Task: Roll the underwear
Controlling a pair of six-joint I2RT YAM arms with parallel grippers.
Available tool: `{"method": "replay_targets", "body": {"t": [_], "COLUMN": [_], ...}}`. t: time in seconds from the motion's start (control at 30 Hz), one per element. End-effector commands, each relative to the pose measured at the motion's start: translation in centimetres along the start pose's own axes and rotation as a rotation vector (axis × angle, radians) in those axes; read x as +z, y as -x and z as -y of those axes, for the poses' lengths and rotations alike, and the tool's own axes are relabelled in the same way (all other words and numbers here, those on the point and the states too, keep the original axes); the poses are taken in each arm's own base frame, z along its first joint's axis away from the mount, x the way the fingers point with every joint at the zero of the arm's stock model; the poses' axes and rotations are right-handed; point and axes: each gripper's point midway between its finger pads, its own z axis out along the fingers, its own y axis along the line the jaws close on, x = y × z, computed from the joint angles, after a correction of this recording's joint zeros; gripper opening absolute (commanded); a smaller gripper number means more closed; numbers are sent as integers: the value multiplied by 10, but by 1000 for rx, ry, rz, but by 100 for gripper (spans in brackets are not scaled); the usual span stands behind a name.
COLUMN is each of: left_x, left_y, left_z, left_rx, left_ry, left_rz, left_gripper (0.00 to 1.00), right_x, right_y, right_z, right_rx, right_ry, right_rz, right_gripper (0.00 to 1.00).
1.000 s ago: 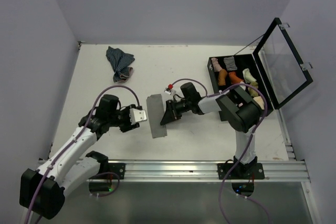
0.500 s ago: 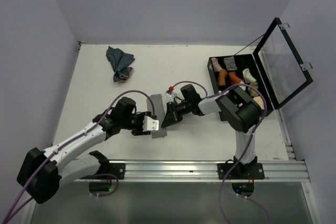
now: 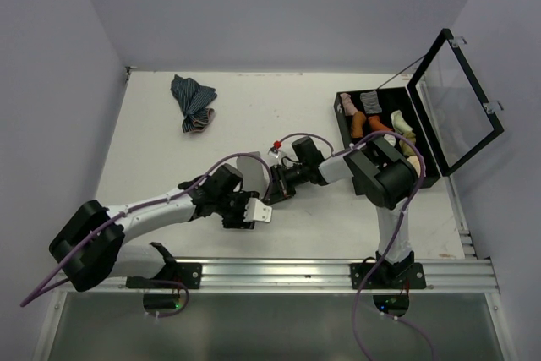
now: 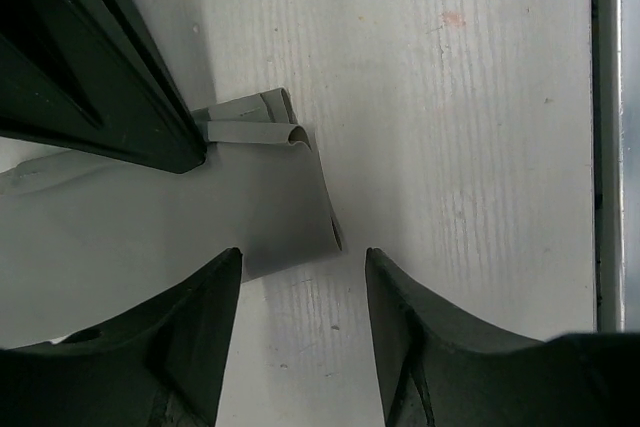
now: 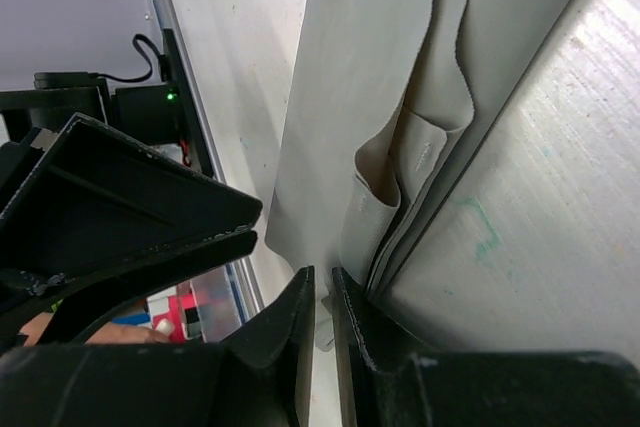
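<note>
The grey underwear (image 3: 248,165) lies folded flat at the middle of the table, partly hidden by both arms. My left gripper (image 3: 260,211) is open at its near end; in the left wrist view the near corner of the underwear (image 4: 150,217) lies just ahead of the gap of the left gripper (image 4: 302,257). My right gripper (image 3: 275,188) comes in from the right and is shut on the garment's edge. In the right wrist view the layered underwear (image 5: 350,97) runs down into the pinched right gripper (image 5: 322,282). A right finger (image 4: 90,57) shows dark in the left wrist view.
A striped blue cloth (image 3: 192,101) lies bunched at the back left. An open black case (image 3: 425,156) holding rolled items stands at the right, its clear lid (image 3: 456,99) raised. A metal rail (image 3: 338,275) runs along the near edge.
My left arm has swung right, from beside the underwear's left edge to its near end. The right gripper's jaws have narrowed on the fabric edge.
</note>
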Motion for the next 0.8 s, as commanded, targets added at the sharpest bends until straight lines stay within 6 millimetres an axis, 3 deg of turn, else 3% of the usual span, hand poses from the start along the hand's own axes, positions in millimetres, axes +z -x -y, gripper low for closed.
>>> {"method": "replay_targets", "body": {"t": [0.0,0.27,0.4,0.57,0.77], "left_x": [2,5,0,8,18], "left_y": [17,23,25,18,8], "left_z": [-21,-24,-16,-4,5], "left_rx": [57,102,166,196,200], "left_ry": [58,80,75,20,-48], "left_rz": [34,49,70,41,6], "left_gripper": [55,48,43,33,29], "right_x": [2,3,3,3,3], "right_y": [-4,-4,-4,-2,-2], "right_z": [28,33,35,37,40], "right_rx": [59,97,107,117,128], "right_ry": [-85,-79,-80,-78,-76], "right_rz": [3,-3,-4,-1,0], "right_gripper": [18,17,17,17,17]}}
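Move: The near-left corner of the folded underwear lies almost under my left fingertips, about 1 cm back and 2 cm down. Its folded near-right corner is roughly 5 cm to the right of this hand and 1 cm ahead, also 2 cm below. The strip's far end lies some 19 cm ahead and 2 cm to the right, 2 cm below. From my right hand, the near-left corner is about 6 cm back, 6 cm left and 1 cm lower. I close my left fingers to about half their gap around the underwear's near-left corner, working within a centimetre or so. The hand dips slightly forward, shifts about 1 cm right while lifting a little, then sinks back down, its wrist turning clockwise by under 10 degrees. My right hand stays put, nearly shut at the folded right edge, and only rolls some 5 degrees. ##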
